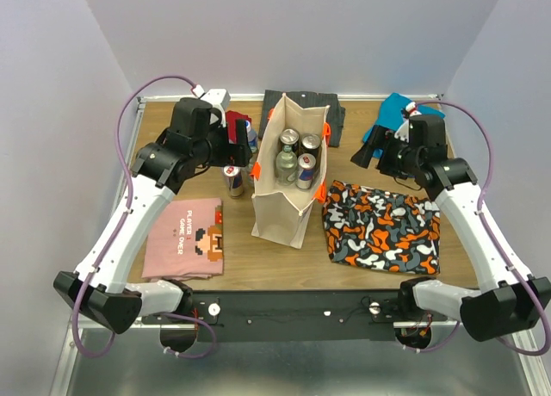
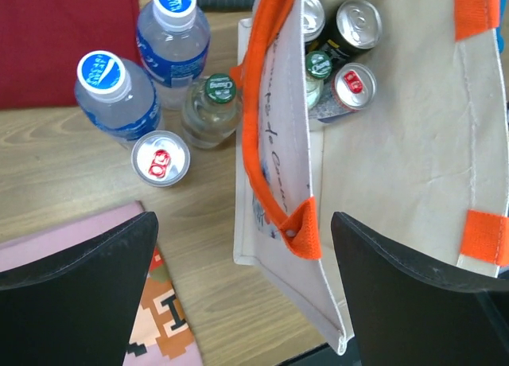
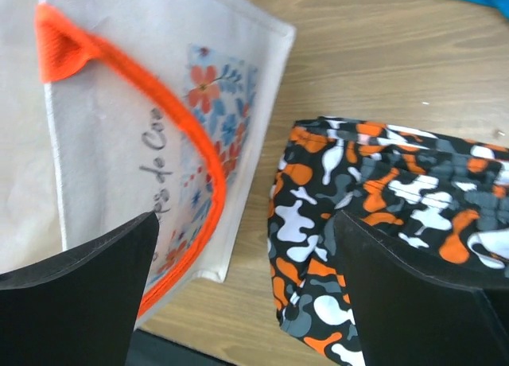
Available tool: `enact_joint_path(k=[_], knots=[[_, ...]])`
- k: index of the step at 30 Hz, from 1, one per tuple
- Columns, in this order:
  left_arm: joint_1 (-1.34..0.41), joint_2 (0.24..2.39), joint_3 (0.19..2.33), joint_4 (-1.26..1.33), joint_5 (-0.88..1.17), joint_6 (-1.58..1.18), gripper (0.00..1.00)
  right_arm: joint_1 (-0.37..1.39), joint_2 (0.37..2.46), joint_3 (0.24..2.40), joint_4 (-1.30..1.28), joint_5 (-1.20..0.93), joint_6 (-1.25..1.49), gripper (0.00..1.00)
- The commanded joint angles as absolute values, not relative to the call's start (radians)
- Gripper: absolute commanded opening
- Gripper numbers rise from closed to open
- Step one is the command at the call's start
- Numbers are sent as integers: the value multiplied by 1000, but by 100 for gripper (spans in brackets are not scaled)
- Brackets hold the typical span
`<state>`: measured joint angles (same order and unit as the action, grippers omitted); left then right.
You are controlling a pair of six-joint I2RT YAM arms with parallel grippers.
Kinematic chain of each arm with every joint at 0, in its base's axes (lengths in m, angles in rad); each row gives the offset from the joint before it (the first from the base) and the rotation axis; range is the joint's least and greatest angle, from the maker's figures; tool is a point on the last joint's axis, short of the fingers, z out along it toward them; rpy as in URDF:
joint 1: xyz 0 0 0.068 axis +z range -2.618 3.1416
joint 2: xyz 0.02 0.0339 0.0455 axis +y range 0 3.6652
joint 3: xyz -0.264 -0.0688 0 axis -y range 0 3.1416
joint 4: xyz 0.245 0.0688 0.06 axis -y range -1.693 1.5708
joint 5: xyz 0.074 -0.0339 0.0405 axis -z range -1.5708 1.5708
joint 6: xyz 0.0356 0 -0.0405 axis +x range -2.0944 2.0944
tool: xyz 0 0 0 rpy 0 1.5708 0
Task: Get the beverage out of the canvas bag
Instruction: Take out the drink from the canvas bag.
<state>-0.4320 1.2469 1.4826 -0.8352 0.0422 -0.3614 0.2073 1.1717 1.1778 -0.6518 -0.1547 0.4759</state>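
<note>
The beige canvas bag (image 1: 280, 198) with orange handles stands upright mid-table; it also shows in the left wrist view (image 2: 406, 167) and the right wrist view (image 3: 119, 143). Inside it stand several cans and a green-capped bottle (image 1: 287, 162), also seen from the left wrist (image 2: 318, 66). My left gripper (image 2: 242, 255) is open and empty, hovering above the bag's left rim by an orange handle tab (image 2: 306, 231). My right gripper (image 3: 246, 278) is open and empty, above the gap between the bag's right side and a camouflage cloth (image 3: 382, 215).
Left of the bag stand two blue-capped water bottles (image 2: 119, 95), a green-capped bottle (image 2: 211, 107) and a red-topped can (image 2: 161, 157). A pink printed shirt (image 1: 182, 238) lies front left, camouflage cloth (image 1: 383, 225) front right, dark (image 1: 301, 103) and teal (image 1: 392, 116) clothes at the back.
</note>
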Motion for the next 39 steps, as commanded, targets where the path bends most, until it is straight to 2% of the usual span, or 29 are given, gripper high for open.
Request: enact_joint_path(k=[1, 4, 8, 18, 23, 29, 34, 39], knots=[[-455, 1233, 1480, -758, 114, -321, 99, 206, 1180, 1236, -678, -345, 376, 100], [-475, 1232, 1470, -739, 86, -314, 99, 209, 1140, 1224, -626, -427, 379, 100], [-505, 1244, 1523, -773, 100, -301, 99, 212, 1184, 1278, -603, -580, 367, 100], [-623, 1315, 1589, -784, 34, -307, 99, 293, 1244, 1229, -538, -706, 353, 98], [-660, 1318, 1588, -758, 15, -330, 99, 340, 1273, 1189, -491, -663, 360, 86], [-672, 1325, 1594, -761, 8, -339, 99, 347, 1301, 1141, -434, -580, 382, 68], [-683, 1335, 1605, -753, 8, -342, 99, 345, 1304, 1109, -416, -532, 383, 46], [-701, 1356, 1634, -752, 34, -331, 99, 347, 1302, 1072, -411, -575, 373, 21]])
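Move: The green-capped glass bottle in the bag stands about 7 cm ahead of my left hand, 10 cm to its right and 22 cm below. Beside the bottle, the small can is 5 cm farther right and 2 cm nearer me, and a dark can is 6 cm beyond the bottle. From my right hand, the bag's right rim is 11 cm left, 2 cm back and nearly level; the camouflage cloth lies 10 cm back, 9 cm right and 25 cm below. My right hand swings some 11 cm left to the bag's right rim, arching up over it and then down, turning about 30 degrees counter-clockwise. There I close the fingers from wide open to about a third, bringing them around the rim just beyond its near orange tab. Meanwhile my left hand, still wide open, glides about 9 cm right over the bag's mouth, rising slightly and turning a little clockwise. ##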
